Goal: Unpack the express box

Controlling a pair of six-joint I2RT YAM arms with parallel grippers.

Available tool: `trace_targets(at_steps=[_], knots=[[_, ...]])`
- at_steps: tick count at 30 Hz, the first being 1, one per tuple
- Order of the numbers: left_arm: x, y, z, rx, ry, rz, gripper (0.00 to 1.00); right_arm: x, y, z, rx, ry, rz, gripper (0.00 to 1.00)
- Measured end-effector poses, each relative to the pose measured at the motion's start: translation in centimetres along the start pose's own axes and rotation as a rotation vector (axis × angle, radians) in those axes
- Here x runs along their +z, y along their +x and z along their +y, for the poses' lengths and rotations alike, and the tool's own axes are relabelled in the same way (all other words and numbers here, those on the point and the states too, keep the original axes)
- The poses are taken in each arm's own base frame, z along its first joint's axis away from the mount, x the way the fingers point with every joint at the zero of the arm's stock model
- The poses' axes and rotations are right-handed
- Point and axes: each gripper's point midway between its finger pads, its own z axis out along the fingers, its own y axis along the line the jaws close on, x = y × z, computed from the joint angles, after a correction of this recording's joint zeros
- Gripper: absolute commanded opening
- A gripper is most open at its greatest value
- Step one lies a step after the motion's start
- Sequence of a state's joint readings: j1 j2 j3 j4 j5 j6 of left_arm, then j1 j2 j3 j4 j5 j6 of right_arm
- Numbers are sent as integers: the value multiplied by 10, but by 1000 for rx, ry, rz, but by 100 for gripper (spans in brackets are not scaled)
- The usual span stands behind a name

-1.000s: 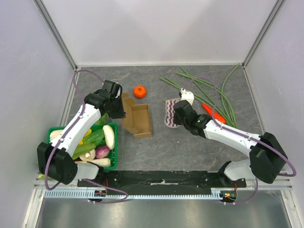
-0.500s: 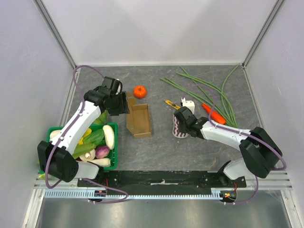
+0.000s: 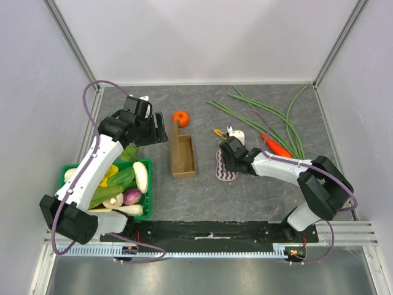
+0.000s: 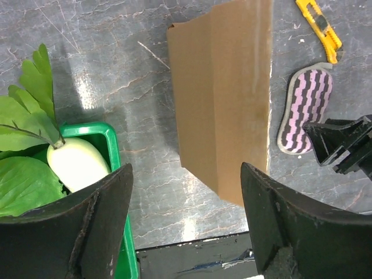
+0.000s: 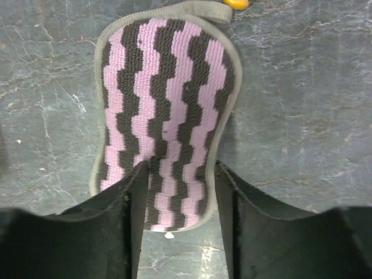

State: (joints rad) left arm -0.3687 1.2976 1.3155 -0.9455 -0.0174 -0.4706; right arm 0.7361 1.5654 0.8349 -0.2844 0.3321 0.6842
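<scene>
The express box point(image 3: 183, 155) is a small brown carton lying open in the middle of the table, its flap raised toward the tangerine point(image 3: 180, 118). In the left wrist view its plain cardboard point(image 4: 224, 87) fills the centre. My left gripper point(image 3: 157, 131) hangs just left of the box, open wide point(image 4: 185, 170) with nothing between its fingers. A pink-and-dark striped pad point(image 3: 225, 167) lies flat on the table right of the box. My right gripper point(image 3: 223, 158) stands open over it, its fingers either side of the pad's near end point(image 5: 165, 116).
A green crate point(image 3: 145, 198) of vegetables sits at the near left, with a white radish point(image 4: 75, 164) inside. A yellow utility knife point(image 3: 219, 133), a carrot point(image 3: 276, 146) and long green beans point(image 3: 264, 117) lie at the back right.
My right gripper brought the striped pad down onto the table and opened, leaving it flat. My left gripper opened, let go of the box flap and moved up.
</scene>
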Motion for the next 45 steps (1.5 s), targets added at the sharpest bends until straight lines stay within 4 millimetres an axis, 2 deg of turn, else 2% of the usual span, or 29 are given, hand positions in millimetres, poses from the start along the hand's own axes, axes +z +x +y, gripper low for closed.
trace_targets(at_steps=[1, 5, 12, 14, 20, 22, 27, 29, 31, 35, 38, 41, 45], knots=[[-3, -1, 0, 0, 3, -5, 81, -1, 0, -1, 5, 3, 2, 67], [-16, -9, -5, -1, 27, -44, 82, -19, -5, -6, 21, 14, 0, 79], [-48, -17, -19, 2, 123, -120, 82, -77, -63, -5, 92, -14, -153, 93], [-57, -18, -23, 4, 156, -143, 82, -91, -72, -9, 106, -14, -184, 98], [-88, -12, -29, 13, 250, -217, 82, -136, -84, -35, 113, 18, -266, 98], [-102, -8, -30, 19, 284, -249, 82, -158, -93, -46, 114, 33, -302, 98], [-143, 3, -29, 17, 361, -334, 83, -229, -123, -69, 146, 16, -446, 98], [-156, 8, -27, 6, 375, -357, 82, -266, -134, -84, 176, 16, -516, 98], [-175, 13, -23, -10, 390, -395, 82, -307, -143, -111, 242, 51, -603, 98], [-206, 24, -12, -47, 410, -476, 82, -367, -138, -161, 337, 106, -737, 98], [-226, 31, -8, -58, 432, -519, 82, -396, -130, -186, 372, 115, -798, 98], [-237, 33, -7, -60, 445, -539, 82, -404, -125, -193, 367, 117, -811, 98], [-240, 34, -7, -59, 448, -543, 82, -400, -120, -191, 327, 113, -780, 98]])
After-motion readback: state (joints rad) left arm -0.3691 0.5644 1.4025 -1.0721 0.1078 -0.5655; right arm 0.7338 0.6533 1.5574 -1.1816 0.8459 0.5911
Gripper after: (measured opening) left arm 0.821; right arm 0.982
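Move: The striped pad already lies flat just under the right fingers, its middle about 2 cm ahead, 1 cm left and 3 cm below; the yellow knife is some 11 cm ahead and 1 cm left, the open box roughly 14 cm left and 5 cm ahead. From the raised left hand, the box lies about 5 cm ahead, 7 cm right and 18 cm down, and the pad around 20 cm right, 1 cm ahead. Right hand rises nearly 40 cm from the striped pad, going right, fingers widening; left retreats up and back. ##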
